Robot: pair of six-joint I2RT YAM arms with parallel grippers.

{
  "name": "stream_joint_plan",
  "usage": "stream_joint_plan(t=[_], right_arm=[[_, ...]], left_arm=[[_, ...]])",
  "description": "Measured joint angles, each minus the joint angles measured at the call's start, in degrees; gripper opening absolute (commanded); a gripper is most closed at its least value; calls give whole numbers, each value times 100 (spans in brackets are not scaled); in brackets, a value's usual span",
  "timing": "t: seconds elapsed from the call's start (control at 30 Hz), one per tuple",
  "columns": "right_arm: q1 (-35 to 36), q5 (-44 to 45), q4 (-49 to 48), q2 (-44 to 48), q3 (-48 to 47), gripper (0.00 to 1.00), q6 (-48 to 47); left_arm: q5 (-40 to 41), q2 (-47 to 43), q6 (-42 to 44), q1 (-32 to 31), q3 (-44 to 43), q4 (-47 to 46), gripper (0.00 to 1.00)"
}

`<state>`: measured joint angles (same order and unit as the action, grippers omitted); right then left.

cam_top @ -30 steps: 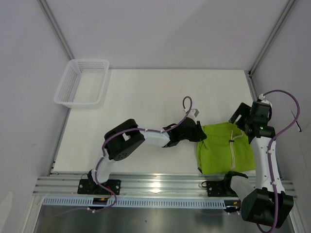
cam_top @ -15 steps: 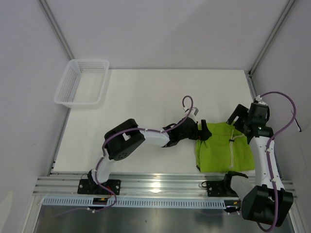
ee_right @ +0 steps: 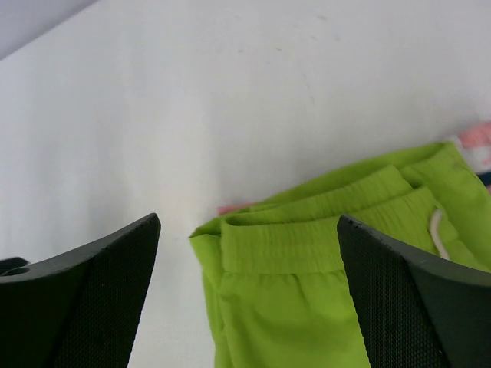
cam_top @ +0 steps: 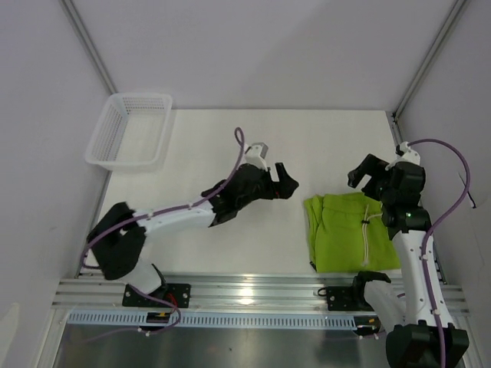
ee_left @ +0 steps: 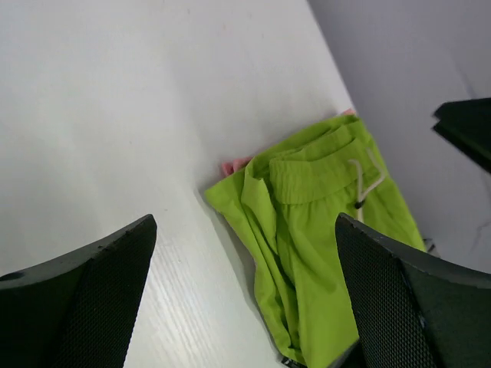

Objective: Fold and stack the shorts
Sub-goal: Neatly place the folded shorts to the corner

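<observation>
The lime green shorts (cam_top: pixel 353 241) lie folded flat at the table's right front, waistband and white drawstring (ee_left: pixel 360 180) to the far side. A sliver of the pink shorts (ee_left: pixel 230 165) peeks out from under them, also seen as a pink edge (ee_right: pixel 232 208) in the right wrist view. My left gripper (cam_top: pixel 288 182) hangs open to the left of the shorts, apart from them, nothing between its fingers (ee_left: pixel 92 291). My right gripper (cam_top: pixel 367 172) stands open just beyond the waistband, above the cloth, holding nothing.
A white mesh basket (cam_top: pixel 129 130) sits at the table's far left corner. The white table (cam_top: pixel 230 146) ends in a metal rail (cam_top: pixel 245 287) at the front, with frame posts and grey walls on both sides.
My left gripper opened, let go of the green shorts' left edge and swung back to the left and away. My right gripper opened wider and drew slightly farther back.
</observation>
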<state>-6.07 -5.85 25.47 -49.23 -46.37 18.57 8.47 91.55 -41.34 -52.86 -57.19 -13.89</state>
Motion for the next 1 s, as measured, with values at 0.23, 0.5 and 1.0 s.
stream_joint_plan(t=[0.23, 0.5, 1.0], right_arm=[[1283, 273, -608, 146, -20, 99, -28], [3392, 1123, -1884, 59, 675, 100, -339], [4990, 2920, -3792, 286, 2680, 99, -675]], left_arm=[[616, -2334, 299, 656, 894, 898, 99], [1735, -5095, 564, 699, 2396, 2291, 99], [2549, -7331, 723, 699, 3738, 3508, 99]])
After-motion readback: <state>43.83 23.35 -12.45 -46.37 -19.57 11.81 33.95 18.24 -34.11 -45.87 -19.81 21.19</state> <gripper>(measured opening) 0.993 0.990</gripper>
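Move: The green folded shorts lie almost under the right hand, their middle some 7 cm back and about 18 cm below it. The pink shorts peek out from beneath, their middle about 5 cm farther right. From the left hand the green shorts are about 25 cm right, 7 cm back and 14 cm below, while the empty basket stands roughly 50 cm left and 28 cm ahead. Touching nothing, both wide-open hands swing left, clear of the placed green shorts. The left rises briefly, then sinks and draws back, covering nearly 30 cm leftwards over bare table. The right travels about 17 cm left past the stack's left edge, lifting slightly before sinking. Both turn counter-clockwise, their fingers tipping up somewhat. ##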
